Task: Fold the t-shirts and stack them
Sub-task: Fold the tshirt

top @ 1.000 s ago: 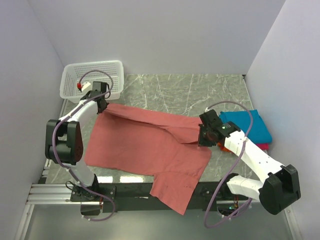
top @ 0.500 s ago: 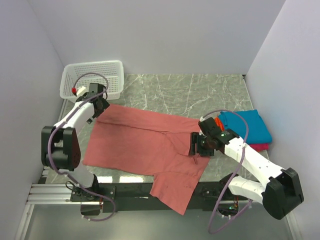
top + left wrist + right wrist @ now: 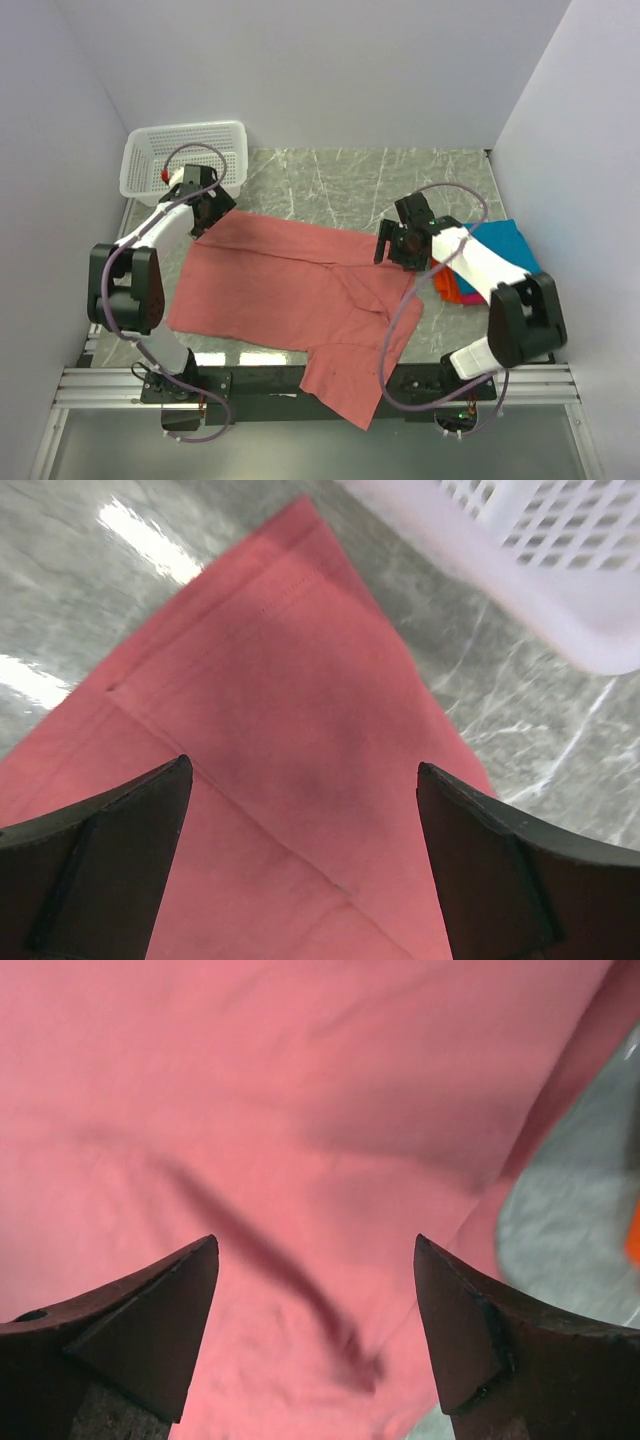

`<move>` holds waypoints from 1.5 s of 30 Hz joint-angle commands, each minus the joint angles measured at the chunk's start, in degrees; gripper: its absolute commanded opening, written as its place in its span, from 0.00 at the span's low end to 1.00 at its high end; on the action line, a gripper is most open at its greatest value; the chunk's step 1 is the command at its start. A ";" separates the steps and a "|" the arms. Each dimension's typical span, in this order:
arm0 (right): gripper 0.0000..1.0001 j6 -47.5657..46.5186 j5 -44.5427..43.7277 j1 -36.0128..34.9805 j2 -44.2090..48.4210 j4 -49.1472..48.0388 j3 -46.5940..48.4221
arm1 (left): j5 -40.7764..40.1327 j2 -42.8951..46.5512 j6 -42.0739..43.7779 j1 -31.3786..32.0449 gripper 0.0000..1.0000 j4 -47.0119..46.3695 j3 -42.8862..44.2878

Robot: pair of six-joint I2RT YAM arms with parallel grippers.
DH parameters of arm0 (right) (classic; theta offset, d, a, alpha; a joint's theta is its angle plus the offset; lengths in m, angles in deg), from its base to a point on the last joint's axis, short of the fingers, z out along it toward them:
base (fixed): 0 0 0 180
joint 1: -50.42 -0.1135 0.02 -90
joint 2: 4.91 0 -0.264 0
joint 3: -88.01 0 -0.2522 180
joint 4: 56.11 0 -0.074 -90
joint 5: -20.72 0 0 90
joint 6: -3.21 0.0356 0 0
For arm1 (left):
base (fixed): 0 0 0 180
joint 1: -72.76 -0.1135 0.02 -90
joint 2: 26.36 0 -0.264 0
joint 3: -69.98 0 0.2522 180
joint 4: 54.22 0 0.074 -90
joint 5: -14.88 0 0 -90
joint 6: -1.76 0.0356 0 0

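Observation:
The large salmon-red t-shirt (image 3: 290, 290) lies spread flat on the marble table, its lower part hanging over the near edge. My left gripper (image 3: 212, 208) hovers open over the shirt's far left corner; the left wrist view shows the cloth (image 3: 290, 740) and a seam between the spread jaws. My right gripper (image 3: 392, 245) hovers open over the shirt's right edge; the right wrist view shows only salmon cloth (image 3: 300, 1110) below it. Folded teal-blue (image 3: 510, 250), orange (image 3: 443, 283) and magenta-pink (image 3: 470, 298) shirts lie stacked at the right, partly under my right arm.
A white mesh basket (image 3: 185, 158) stands at the far left corner, close behind my left gripper, and shows in the left wrist view (image 3: 560, 570). Walls enclose the table on three sides. Bare marble (image 3: 380, 180) lies behind the shirt.
My right gripper has let go of the shirt's right edge and swung back toward the far right. The cloth has settled flat. My left gripper has opened and lifted slightly at the far left corner.

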 commanded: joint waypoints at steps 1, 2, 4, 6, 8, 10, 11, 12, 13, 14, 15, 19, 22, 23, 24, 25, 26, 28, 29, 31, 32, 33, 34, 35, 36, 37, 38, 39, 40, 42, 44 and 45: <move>0.85 -1.74 -3.01 1.57 -5.73 -2.31 4.78 | 3.10 -2.35 1.47 0.22 0.99 -3.51 -0.38; 0.85 -2.10 -3.01 1.84 -7.13 -2.92 5.48 | 3.10 -2.97 1.47 0.22 0.99 -3.51 -0.47; 0.85 -2.45 -2.66 3.07 -11.00 -3.01 6.45 | 3.19 -4.81 1.56 0.22 0.99 -3.69 -0.38; 0.85 -2.71 -2.66 4.12 -14.77 -3.19 7.85 | 3.10 -6.65 1.91 0.22 0.99 -3.08 0.14; 0.85 -3.24 -2.48 5.61 -17.24 -3.36 9.08 | 2.31 -7.71 1.56 0.22 0.99 -1.94 0.49; 0.85 -3.77 -2.48 6.67 -21.02 -2.49 11.80 | 1.52 -8.51 1.03 0.22 0.99 -1.49 0.41; 0.85 -4.38 -2.48 6.76 -22.25 -2.14 13.38 | 1.60 -8.51 0.68 0.22 0.99 -1.93 -0.46; 0.85 -4.73 -2.31 7.11 -24.70 -1.87 14.44 | 1.95 -8.42 0.42 0.22 0.99 -2.11 -0.91; 0.85 -5.26 -2.13 7.29 -25.94 -1.52 15.49 | 2.22 -8.34 0.07 0.22 0.99 -2.28 -1.43; 0.85 -5.52 -2.22 7.90 -27.17 -1.00 16.64 | 2.74 -8.51 -0.20 0.22 0.99 -2.54 -2.05; 0.85 -6.14 -2.22 7.99 -29.62 0.05 19.26 | 3.18 -8.77 -0.81 0.30 0.99 -2.20 -2.23; 0.85 -8.16 -3.10 9.22 -35.00 4.80 28.32 | 3.97 -9.83 -3.36 0.30 0.99 0.00 -2.23; 0.85 -10.71 -3.98 9.84 -40.27 8.50 37.02 | 4.50 -9.13 -5.64 0.22 0.99 0.53 -3.72; 0.85 -11.93 -3.54 10.01 -41.67 8.85 40.87 | 4.33 -8.86 -6.17 0.22 0.99 0.62 -4.51; 0.85 -12.29 -3.02 10.45 -44.30 10.33 43.25 | 3.98 -8.34 -7.40 0.22 0.99 0.79 -4.69; 0.85 -12.73 -2.75 10.63 -45.54 10.96 45.28 | 3.89 -8.16 -7.49 0.30 0.99 1.05 -4.95; 0.85 -13.69 -2.49 10.72 -46.42 11.40 48.87 | 2.06 -8.07 -7.41 0.22 0.99 1.75 -4.08; 0.85 -14.23 -2.31 10.81 -48.98 13.15 52.58 | -0.58 -8.68 -7.76 0.13 0.99 4.21 -2.15; 0.85 -14.92 -2.22 10.81 -49.94 13.94 55.55 | -2.25 -9.12 -7.76 0.04 0.99 6.22 -0.05; 0.85 -15.46 -2.22 10.81 -50.04 14.74 58.03 | -3.05 -8.86 -7.32 -0.05 1.00 7.03 2.50; 0.85 -16.07 -2.22 10.81 -49.60 14.57 59.00 | -3.75 -8.08 -7.23 -0.13 0.99 7.99 3.21; 0.85 -16.25 -2.22 10.81 -47.77 14.22 59.10 | -4.10 -7.46 -7.23 -0.22 0.99 8.52 4.09; 0.85 -16.34 -1.18 10.81 -46.62 13.87 58.93 | -4.54 -6.76 -7.15 -0.31 0.99 9.31 5.40; 0.85 -16.25 -1.43 10.81 -43.39 12.82 57.79 | -5.85 -5.01 -7.93 -0.31 0.99 10.80 6.03; 0.85 -16.16 -1.52 10.81 -41.62 12.29 57.00 | -6.30 -3.95 -8.28 -0.40 0.99 11.77 6.47; 0.85 -16.16 -1.60 10.81 -39.51 11.50 55.77 | -6.65 -2.72 -8.63 -0.40 0.99 12.48 6.73; 0.85 -15.20 -1.69 10.81 -34.88 9.40 52.19 | -6.83 -0.19 -9.86 -0.40 0.99 14.57 6.65; 0.85 -14.59 -1.78 10.81 -32.22 7.99 49.81 | -6.83 1.23 -10.30 -0.40 1.00 15.46 6.30; 0.85 -13.01 -1.78 10.72 -29.41 6.58 44.39 | -6.83 2.72 -11.96 -0.40 0.99 16.43 4.90; 0.86 -10.55 -1.96 10.72 -20.89 1.66 38.21 | -6.75 7.38 -13.99 -0.40 0.99 19.94 1.23; 0.86 -7.38 -1.43 10.72 -12.47 -3.07 28.90 | -6.48 12.20 -16.11 -0.40 0.99 22.05 -1.95; 0.88 -6.07 -1.25 10.63 -9.81 -4.67 25.91 | -6.39 13.71 -16.54 -0.40 0.99 24.24 -3.53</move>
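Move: The folded t-shirt's left end lies right under the left hand, about 7 cm down; the far-left corner is about 4 cm ahead and 4 cm left, the white basket's middle some 14 cm ahead and 6 cm left. From the right hand, the right end of the shirt's far fold is about 4 cm ahead, 2 cm right and 7 cm below. The stacked shirts are level with this hand, some 21 cm to its right; the sleeve hanging over the near edge is about 28 cm back and 10 cm left. Down onto the shirt with both grippers open: the left sinks about 7 cm and stays there, pinning the left end, while the right comes down near the far fold's right end and pushes the cloth forward, sweeping some 15 cm at table height. Then both lift clear and draw back, the right higher, its fingers tipping up. ##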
